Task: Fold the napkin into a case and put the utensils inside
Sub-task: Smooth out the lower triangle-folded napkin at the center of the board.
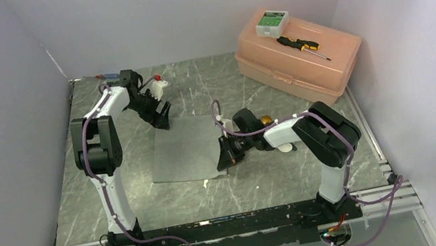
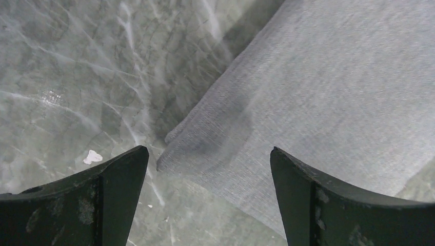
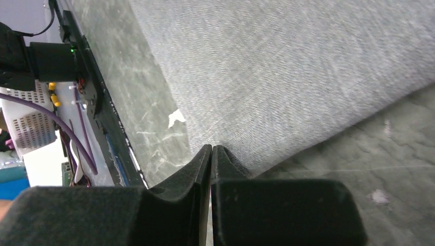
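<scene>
The grey napkin (image 1: pixel 186 149) lies flat on the marble table. My right gripper (image 1: pixel 227 159) is at its near right corner, and in the right wrist view that gripper (image 3: pixel 211 149) is shut on the edge of the napkin (image 3: pixel 287 66). My left gripper (image 1: pixel 162 116) hovers at the far left corner. In the left wrist view it (image 2: pixel 209 151) stands open, its fingers straddling the corner of the napkin (image 2: pixel 318 92) without touching it. Behind my right arm a gold-bronze spoon bowl (image 1: pixel 265 119) and part of a white spoon (image 1: pixel 286 147) peek out, mostly hidden.
A peach plastic box (image 1: pixel 328 70) stands at the back right, with a black-and-yellow screwdriver (image 1: pixel 302 45) and a white-and-green device (image 1: pixel 272 21) on its lid. Walls close in on the left, back and right. A metal rail (image 1: pixel 234 228) runs along the near edge.
</scene>
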You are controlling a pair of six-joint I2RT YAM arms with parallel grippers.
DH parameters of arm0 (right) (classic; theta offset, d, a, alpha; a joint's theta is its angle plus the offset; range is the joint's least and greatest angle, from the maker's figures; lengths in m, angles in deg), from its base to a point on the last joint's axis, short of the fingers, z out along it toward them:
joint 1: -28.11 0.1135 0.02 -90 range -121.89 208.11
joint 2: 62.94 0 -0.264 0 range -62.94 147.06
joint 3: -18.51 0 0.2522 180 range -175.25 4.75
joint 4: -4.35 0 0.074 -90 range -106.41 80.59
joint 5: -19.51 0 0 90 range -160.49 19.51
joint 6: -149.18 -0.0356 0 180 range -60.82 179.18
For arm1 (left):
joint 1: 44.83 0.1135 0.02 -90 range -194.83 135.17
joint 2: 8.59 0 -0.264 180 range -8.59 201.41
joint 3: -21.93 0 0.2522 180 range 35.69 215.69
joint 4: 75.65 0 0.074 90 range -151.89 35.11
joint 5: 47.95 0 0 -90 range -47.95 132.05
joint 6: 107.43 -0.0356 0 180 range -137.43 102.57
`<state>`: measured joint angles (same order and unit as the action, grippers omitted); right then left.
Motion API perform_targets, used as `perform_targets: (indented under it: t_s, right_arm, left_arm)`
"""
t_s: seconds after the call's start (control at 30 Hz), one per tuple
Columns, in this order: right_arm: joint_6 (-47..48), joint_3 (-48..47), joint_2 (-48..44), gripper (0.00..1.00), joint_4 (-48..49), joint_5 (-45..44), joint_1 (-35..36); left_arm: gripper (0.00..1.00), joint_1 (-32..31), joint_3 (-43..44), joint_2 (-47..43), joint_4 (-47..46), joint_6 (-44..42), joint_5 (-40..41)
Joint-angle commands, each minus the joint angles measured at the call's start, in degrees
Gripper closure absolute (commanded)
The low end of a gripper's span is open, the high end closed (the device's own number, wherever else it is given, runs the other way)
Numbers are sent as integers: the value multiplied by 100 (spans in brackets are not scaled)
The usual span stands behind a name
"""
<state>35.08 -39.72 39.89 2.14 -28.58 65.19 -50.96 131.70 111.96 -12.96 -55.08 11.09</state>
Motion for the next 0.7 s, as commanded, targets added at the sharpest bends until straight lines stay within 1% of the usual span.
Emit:
perform_targets:
  t_s: [0.0,0.2,0.23,0.33,0.43,0.47,0.57,0.67]
  right_arm:
    - [78,92,128,92,346,213,-192]
    - [330,45,172,92,75,232,-224]
    - [349,53,184,90,49,254,-227]
    - [468,91,95,77,-177,249,-212]
    - [580,155,-383,60,-447,45,-218]
    - [606,154,-568,56,-532,-41,-216]
    - [781,-137,-1060,48,-1012,-323,-210]
    - [954,-384,-1478,44,-1424,-642,-191]
  left_arm:
    - [5,-53,129,205,-308,40,243]
    - [5,-132,40,326,-513,-2,544]
    - [5,-134,14,328,-522,-13,557]
    - [5,-143,-67,285,-520,-41,569]
    - [5,-147,-127,160,-525,-23,615]
    - [5,-137,-90,122,-491,1,620]
    - [5,-127,134,3,-306,51,642]
    - [5,-118,454,-89,-164,135,738]
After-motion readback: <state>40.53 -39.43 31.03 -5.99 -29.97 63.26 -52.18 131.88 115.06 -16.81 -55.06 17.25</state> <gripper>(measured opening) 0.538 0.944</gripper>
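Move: The left gripper hangs open over the napkin's far left corner, which is about 2 cm ahead of it, 2 cm to its left and 4 cm below; the napkin's middle is some 12 cm back, 6 cm right. The shut right gripper is on the near right corner, centred about 2 cm back, 1 cm right and 1 cm below. From the right gripper, the white spoon lies some 5 cm ahead, 20 cm right, the gold spoon about 8 cm ahead, 21 cm right. Bring the open left gripper down nearly 3 cm and 1.5 cm forward onto the napkin's far left corner, then hold it there. Meanwhile keep the closed right fingertips on the near right corner, sink them slightly, then open them about halfway and lift them off, some 3 cm up and 2 cm to the right. ##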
